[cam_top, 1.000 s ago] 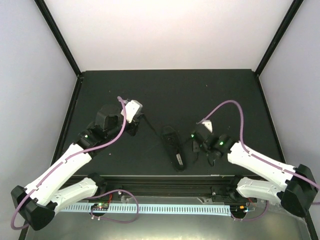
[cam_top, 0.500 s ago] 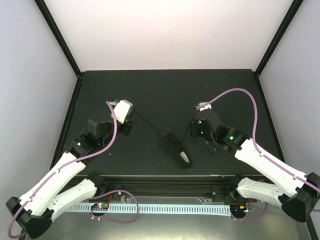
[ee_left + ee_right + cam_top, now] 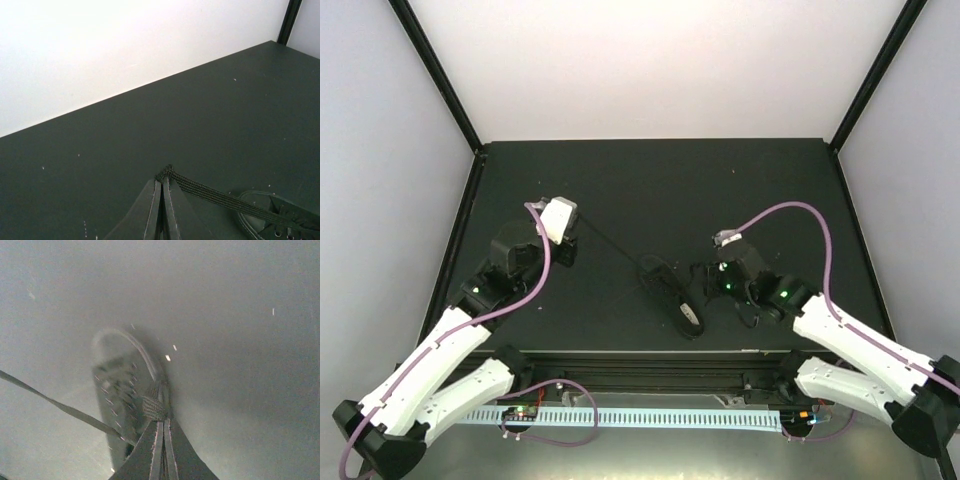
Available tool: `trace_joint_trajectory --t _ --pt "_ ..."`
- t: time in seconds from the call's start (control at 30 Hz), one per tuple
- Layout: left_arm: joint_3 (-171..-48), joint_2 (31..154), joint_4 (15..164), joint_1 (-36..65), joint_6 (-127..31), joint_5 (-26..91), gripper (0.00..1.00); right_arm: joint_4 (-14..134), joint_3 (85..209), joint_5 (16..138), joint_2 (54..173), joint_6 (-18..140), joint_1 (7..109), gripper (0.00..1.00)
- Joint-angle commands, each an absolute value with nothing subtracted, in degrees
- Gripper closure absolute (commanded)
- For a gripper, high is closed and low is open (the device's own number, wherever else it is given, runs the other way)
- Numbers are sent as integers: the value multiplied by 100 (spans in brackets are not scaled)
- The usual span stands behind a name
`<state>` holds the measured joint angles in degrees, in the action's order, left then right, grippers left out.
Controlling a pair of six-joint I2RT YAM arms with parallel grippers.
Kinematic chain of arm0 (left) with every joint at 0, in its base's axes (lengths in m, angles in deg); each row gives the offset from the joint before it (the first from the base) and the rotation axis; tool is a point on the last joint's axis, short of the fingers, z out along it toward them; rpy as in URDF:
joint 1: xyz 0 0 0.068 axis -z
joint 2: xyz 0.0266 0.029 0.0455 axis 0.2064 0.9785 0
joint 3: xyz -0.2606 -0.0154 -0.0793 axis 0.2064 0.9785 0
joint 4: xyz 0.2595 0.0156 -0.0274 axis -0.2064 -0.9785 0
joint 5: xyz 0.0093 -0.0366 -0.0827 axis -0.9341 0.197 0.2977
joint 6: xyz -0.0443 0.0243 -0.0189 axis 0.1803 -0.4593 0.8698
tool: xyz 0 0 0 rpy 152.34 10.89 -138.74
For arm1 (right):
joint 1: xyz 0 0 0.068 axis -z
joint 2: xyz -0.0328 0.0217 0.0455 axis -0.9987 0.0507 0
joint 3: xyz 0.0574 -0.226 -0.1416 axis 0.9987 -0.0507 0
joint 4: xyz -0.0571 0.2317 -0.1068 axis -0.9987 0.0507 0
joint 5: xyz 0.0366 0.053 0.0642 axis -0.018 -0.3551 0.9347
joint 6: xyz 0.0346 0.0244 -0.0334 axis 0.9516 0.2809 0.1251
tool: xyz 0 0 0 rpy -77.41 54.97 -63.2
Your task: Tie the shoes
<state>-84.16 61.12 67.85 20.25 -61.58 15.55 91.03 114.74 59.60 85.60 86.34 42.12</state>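
Note:
The black shoe (image 3: 668, 292) lies on the dark table between my two arms, a pale patch on its insole toward the near end. My left gripper (image 3: 578, 232) is shut on one thin black lace (image 3: 615, 250), which runs taut from its tips to the shoe. In the left wrist view the gripper (image 3: 164, 177) pinches the lace (image 3: 220, 197) at its end, and the shoe (image 3: 280, 220) shows at the lower right. My right gripper (image 3: 703, 278) sits close to the shoe's right side. In the right wrist view it (image 3: 162, 422) is shut on the other lace (image 3: 154, 408), right above the shoe (image 3: 120, 385).
The dark table (image 3: 770, 190) is framed by black posts and pale walls, with its rear edge near the back wall (image 3: 100, 60). A metal rail (image 3: 650, 415) runs along the near edge by the arm bases. Purple cables loop over both arms.
My left gripper has drawn back and to the left, pulling its lace straight. The right gripper went up and has come back in beside the shoe. The shoe has shifted slightly.

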Motion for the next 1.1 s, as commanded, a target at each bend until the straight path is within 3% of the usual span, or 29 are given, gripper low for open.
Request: trace_joint_trajectory --t 0.0,0.3,0.63,1.0,1.07 --pt "-8520 6275 6859 1976 -6213 1620 98 9004 10808 6124 8867 9217 4231 98" --pt "-8508 6284 6888 1977 -6217 1872 99 8074 9772 7050 9401 9328 4234 98" --pt "-8503 6274 6910 1982 -6243 2044 98 7580 9895 9005 10105 8488 4091 98" --pt "-8478 6305 6974 1982 -6338 2527 99 7498 10111 9100 9685 8606 4008 98" --pt "-8479 6326 6985 1984 -6384 2727 98 7914 10310 8625 9601 8533 4020 98"
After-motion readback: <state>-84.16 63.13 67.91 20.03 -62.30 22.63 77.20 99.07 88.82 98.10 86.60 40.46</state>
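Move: The right hand, still pinching its lace end, has the shoe about 9 cm to its left, 4 cm back and some 15 cm below. The pale opening at the heel end is about 5 cm left and 8 cm back; the toe is about 12 cm left and 3 cm ahead. From the left hand, still holding the other lace, the shoe lies roughly 21 cm right, 9 cm back and 26 cm down. The right hand, shut on its lace, plunges about 15 cm while drawing back some 8 cm, veering slightly right at first and then about 7 cm left towards the heel opening, tipping its fingers down and turning counter-clockwise, before easing up nearly 3 cm close along the shoe's right side. The left hand keeps its lace pinched, sinks about 1 cm and drifts some 2 cm to the right, turning a little clockwise. ##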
